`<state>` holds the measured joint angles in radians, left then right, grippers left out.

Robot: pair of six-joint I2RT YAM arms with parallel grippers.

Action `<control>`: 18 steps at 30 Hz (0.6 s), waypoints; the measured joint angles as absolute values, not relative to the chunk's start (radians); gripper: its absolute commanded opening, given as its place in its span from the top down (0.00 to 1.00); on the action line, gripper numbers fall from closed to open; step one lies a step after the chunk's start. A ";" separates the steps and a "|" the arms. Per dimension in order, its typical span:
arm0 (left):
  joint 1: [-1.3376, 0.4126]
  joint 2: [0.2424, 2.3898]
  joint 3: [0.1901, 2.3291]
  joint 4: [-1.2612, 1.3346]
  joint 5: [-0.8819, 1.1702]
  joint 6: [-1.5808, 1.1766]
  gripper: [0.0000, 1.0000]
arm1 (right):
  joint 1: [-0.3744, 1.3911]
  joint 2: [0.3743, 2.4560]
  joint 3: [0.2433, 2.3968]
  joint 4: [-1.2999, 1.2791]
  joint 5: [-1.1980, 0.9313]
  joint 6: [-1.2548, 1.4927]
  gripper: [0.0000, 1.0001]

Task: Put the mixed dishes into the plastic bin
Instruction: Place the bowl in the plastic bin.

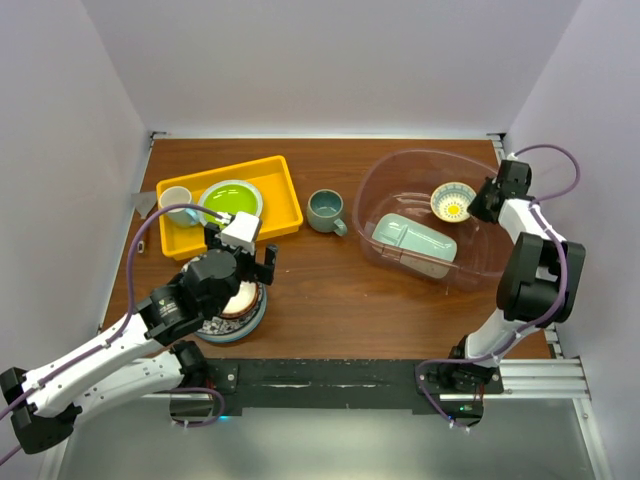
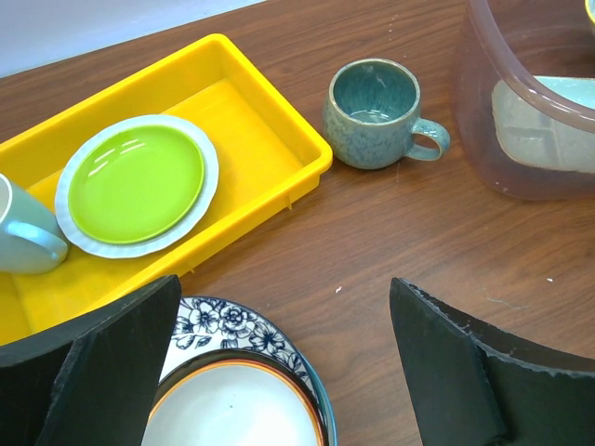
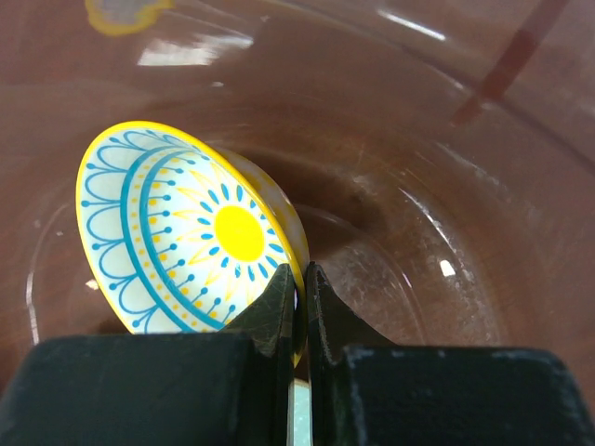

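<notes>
My right gripper [image 1: 478,203] is shut on the rim of the bowl with the yellow centre [image 3: 177,232], holding it tilted on edge inside the clear plastic bin [image 1: 375,185]. The mint-green divided tray [image 1: 412,240] lies in the bin too. The grey-green mug [image 2: 376,111] stands upright on the table between the bin and the yellow tray. My left gripper [image 2: 285,297] hangs wide open over a stack: a white plate with an orange rim [image 2: 232,409] on the blue-patterned plate [image 2: 218,325]. Nothing is between its fingers [image 2: 112,372].
A shallow yellow tray [image 2: 279,121] at the back left holds a green plate [image 2: 137,183] and a pale cup [image 2: 23,232]. White walls close in the table on three sides. The bin wall [image 2: 530,111] stands just right of the mug.
</notes>
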<state>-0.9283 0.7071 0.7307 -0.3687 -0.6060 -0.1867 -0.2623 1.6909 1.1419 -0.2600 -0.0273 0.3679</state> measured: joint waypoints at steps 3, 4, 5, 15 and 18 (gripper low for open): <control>-0.926 0.707 0.731 -0.368 -0.605 -0.186 0.01 | -0.262 1.723 1.142 -0.261 -0.017 0.368 0.87; -0.925 0.707 0.731 -0.368 -0.605 -0.186 0.01 | -0.262 1.731 1.142 -0.261 -0.016 0.368 0.83; -0.923 0.707 0.731 -0.368 -0.605 -0.186 0.01 | -0.262 1.738 1.142 -0.262 -0.015 0.368 0.80; -0.921 0.707 0.731 -0.368 -0.599 -0.186 0.01 | -0.261 1.745 1.147 -0.248 -0.010 0.367 0.39; -0.918 0.707 0.731 -0.368 -0.598 -0.186 0.00 | -0.255 1.730 1.148 -0.249 -0.014 0.358 0.29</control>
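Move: The bowl is still pinched by its rim in the right gripper, its middle about 4 cm left, 1 cm ahead and 2 cm below the fingertips. Its resting spot on the bin floor is 4 cm left, level fore-and-aft and some 6 cm down. The green tray lies 13 cm left and 9 cm back; the bin's far wall stands roughly 11 cm ahead. From the idle left hand that spot is about 50 cm right, 15 cm ahead and 20 cm below. Lower the right gripper about 2 cm straight down towards the bin floor, keeping the rim pinched. Then stay low and spread the fingers to a bit over half open to let go of the bowl, with one finger over its inside and the other outside the rim, and start easing up about 1 cm. ##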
